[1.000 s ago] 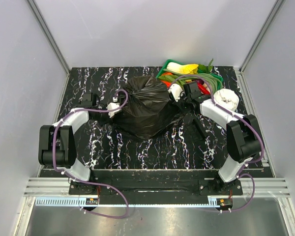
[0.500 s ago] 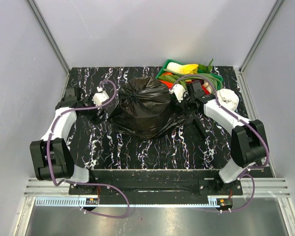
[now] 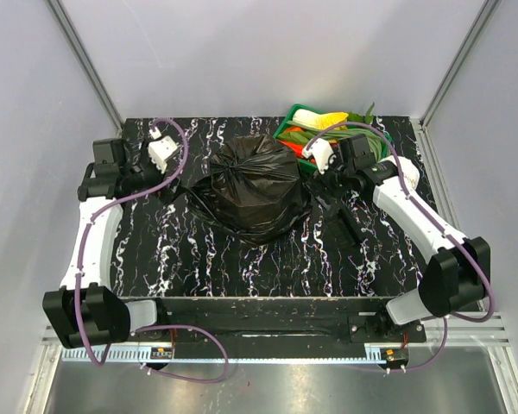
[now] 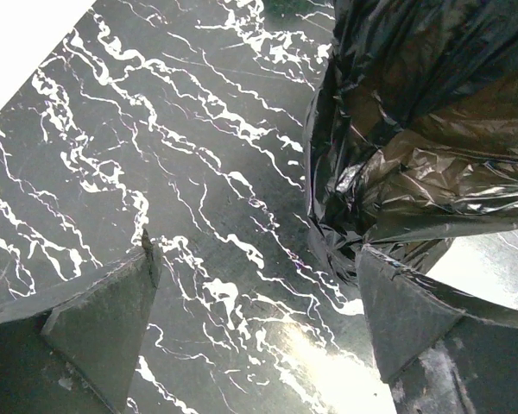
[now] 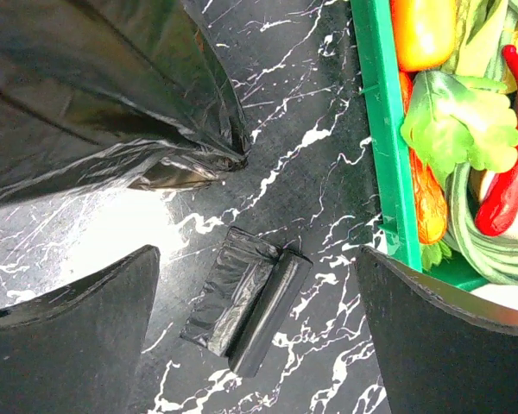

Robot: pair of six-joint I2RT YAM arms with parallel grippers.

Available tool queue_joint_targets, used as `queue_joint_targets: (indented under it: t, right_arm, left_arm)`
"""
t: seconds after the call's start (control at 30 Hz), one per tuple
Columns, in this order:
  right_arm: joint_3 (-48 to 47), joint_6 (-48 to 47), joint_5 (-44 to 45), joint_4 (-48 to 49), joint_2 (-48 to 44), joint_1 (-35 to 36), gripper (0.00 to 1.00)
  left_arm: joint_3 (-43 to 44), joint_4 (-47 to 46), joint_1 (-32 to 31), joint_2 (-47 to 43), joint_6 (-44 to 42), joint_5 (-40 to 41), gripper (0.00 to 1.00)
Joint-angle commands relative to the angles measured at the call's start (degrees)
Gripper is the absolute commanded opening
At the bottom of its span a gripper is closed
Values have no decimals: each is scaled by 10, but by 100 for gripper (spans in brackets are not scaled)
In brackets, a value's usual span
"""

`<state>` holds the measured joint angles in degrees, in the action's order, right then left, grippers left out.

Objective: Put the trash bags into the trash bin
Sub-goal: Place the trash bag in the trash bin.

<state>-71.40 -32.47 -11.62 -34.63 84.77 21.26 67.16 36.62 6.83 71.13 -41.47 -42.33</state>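
Observation:
A large crinkled black trash bag (image 3: 250, 185) sits as a knotted-looking mound in the middle of the table; its glossy folds fill the upper right of the left wrist view (image 4: 423, 112). The trash bin is hidden. A small folded black trash bag bundle (image 5: 250, 310) lies flat on the table below my right gripper. My left gripper (image 4: 255, 259) is open over bare table just left of the big bag and holds nothing. My right gripper (image 5: 257, 259) is open too, between the bag's edge (image 5: 112, 95) and the green tray.
A green tray (image 3: 287, 128) of vegetables stands at the back right, its rim (image 5: 382, 129) close to my right finger. A white object (image 3: 407, 170) lies behind the right arm. Grey walls enclose the black marbled table (image 3: 242, 259).
Both grippers have opened and let go of the big bag. The left arm has swung back to the left, away from it. The right gripper has risen a little.

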Motion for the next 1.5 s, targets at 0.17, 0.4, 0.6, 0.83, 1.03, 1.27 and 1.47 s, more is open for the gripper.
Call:
queue_joint_targets:
  t: [0.17,0.4,0.6,0.83,1.03,1.27,1.47]
  right_arm:
    - [-65,-27,-30,-89,-71,-3,100]
    - [-264,-3,-163,-171,-54,11,95]
    - [-401,14,-170,-181,42,100,94]
    - [-506,24,-153,-191,171,163,86]
    - [-567,36,-127,-217,247,197,70]
    - [-519,19,-47,-230,253,208,59]
    - [-484,11,1,-257,269,215,59]
  left_arm:
    - [-63,48,3,-41,-65,25,99]
    - [-126,71,3,-75,-96,33,99]
    - [-117,53,3,-98,-58,25,99]
    - [-94,51,3,-78,-36,26,99]
    - [-92,50,3,-79,-41,21,99]
    - [-67,52,3,-96,-31,18,99]
    - [-23,53,3,-116,-16,22,99]
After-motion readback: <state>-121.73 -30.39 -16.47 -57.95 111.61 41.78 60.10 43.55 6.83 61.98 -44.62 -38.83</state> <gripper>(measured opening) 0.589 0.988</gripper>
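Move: The trash bag's gathered, twisted top is some 20 cm to the right hand's left, about level with it front to back and roughly 8 cm higher. The green vegetable basket sits about 12 cm ahead and 4 cm to the right of that hand, 14 cm below it; the black bag roll lies about 8 cm back and 6 cm right, 16 cm below. From the left hand, the bag's top is roughly 14 cm right and 3 cm ahead, at about its height. The trash bag's bunched top is what the right hand goes for: it lifts some 23 cm, swings left over the bag while turning about 25 degrees counter-clockwise, then comes down about 14 cm onto the bunch, its fingers narrowing to a little over half open around the plastic. Meanwhile the empty left hand dips back and down beside the bag, then rises partway, fingers wide open. ##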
